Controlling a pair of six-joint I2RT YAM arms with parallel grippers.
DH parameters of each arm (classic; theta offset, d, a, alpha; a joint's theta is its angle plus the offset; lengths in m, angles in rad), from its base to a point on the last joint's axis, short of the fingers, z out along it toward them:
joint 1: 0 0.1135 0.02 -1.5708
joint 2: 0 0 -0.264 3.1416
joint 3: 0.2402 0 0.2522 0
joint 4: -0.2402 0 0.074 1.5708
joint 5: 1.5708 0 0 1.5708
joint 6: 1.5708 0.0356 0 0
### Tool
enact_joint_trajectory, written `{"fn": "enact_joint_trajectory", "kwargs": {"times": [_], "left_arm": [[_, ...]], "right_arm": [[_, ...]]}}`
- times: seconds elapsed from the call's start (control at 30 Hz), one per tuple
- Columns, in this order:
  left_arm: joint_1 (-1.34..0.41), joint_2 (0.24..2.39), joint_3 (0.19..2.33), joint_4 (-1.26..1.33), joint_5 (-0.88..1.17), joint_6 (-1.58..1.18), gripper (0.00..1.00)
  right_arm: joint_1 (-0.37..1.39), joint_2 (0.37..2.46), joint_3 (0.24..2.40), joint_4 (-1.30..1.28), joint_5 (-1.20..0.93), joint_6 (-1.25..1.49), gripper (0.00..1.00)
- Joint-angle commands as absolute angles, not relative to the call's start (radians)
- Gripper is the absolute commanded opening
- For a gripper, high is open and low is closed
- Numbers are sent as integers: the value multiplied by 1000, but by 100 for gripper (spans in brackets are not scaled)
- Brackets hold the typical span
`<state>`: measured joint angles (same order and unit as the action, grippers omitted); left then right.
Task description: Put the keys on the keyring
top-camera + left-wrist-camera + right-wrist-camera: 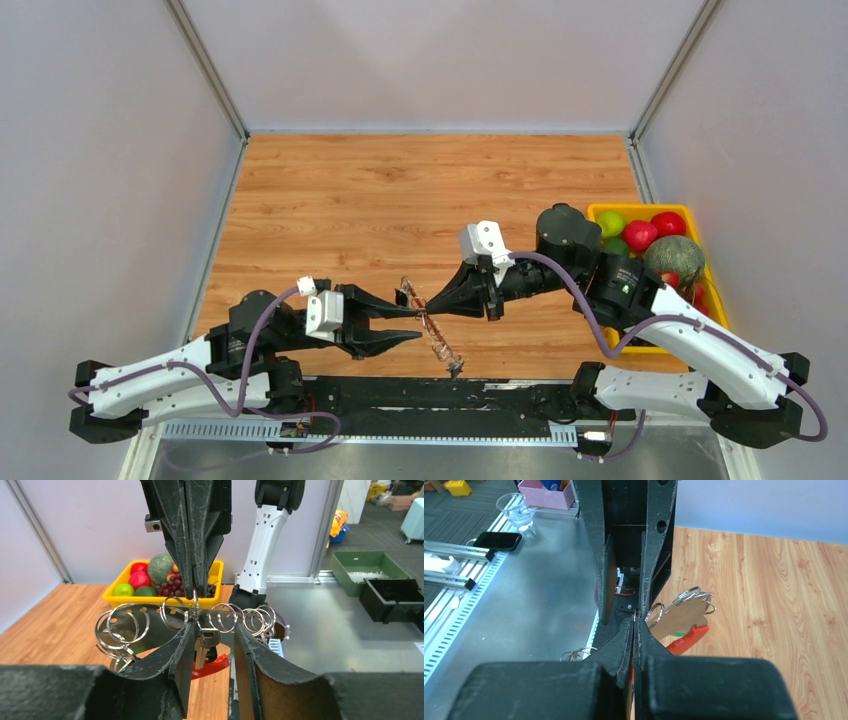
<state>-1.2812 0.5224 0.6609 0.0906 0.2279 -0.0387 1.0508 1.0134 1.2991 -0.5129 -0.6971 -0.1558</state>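
The keyring (437, 340) hangs in the air between the two grippers, its silvery coiled chain (225, 617) stretched sideways in the left wrist view. Its red loop (216, 665) dangles below. My right gripper (428, 303) is shut on one ring of the chain, coming in level from the right. One of the keys (205, 647), small and silver, hangs from a ring right below that pinch. My left gripper (215, 627) is open, with the key in the gap beside its left finger. The red loop (689, 636) and a green tag (679, 634) also show in the right wrist view.
A yellow basket (597, 212) of fruit stands at the right edge of the wooden table, behind the right arm. A black rail (450, 395) runs along the near edge. Grey walls close in the left, back and right sides.
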Motion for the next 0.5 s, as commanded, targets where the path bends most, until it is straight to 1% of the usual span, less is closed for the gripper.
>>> {"fn": "enact_joint_trajectory", "kwargs": {"times": [0.0, 0.03, 0.1, 0.23, 0.47], "left_arm": [[-1284, 519, 667, 98, 216, -42, 47], [-1284, 513, 667, 100, 213, -43, 53], [-1284, 501, 667, 100, 197, -48, 59], [-1283, 480, 665, 98, 153, -56, 62], [-1284, 485, 685, 102, 108, -52, 64]], "right_arm": [[1061, 966, 1254, -329, -669, -97, 0], [1063, 957, 1242, -313, -658, -84, 0], [1064, 941, 1219, -287, -635, -70, 0], [1070, 902, 1169, -217, -601, -42, 0], [1092, 864, 1132, -164, -565, -33, 0]]}}
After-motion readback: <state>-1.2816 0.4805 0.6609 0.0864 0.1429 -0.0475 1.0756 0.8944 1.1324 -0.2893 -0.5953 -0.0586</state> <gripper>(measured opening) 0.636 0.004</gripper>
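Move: The key hangs just in front of the parting left fingertips, about 1 cm ahead, 2 cm right and 1 cm below the left hand point. Behind it the keyring plate, strung with rings, has its middle level fore and aft, some 3 cm to the left hand's right and 1 cm below, with the red handle about 3 cm lower still and 1 cm farther right. From the right hand the key lies about 2 cm below and 1 cm back. Keep spreading the left fingers, from about a third to nearly two thirds open, and ease the left gripper off the key: about 1 cm each left, forward and up, turning slightly counter-clockwise. Hold the right gripper nearly in place, still pinching the ring above the key, and tip its fingertips up some 10 degrees. ##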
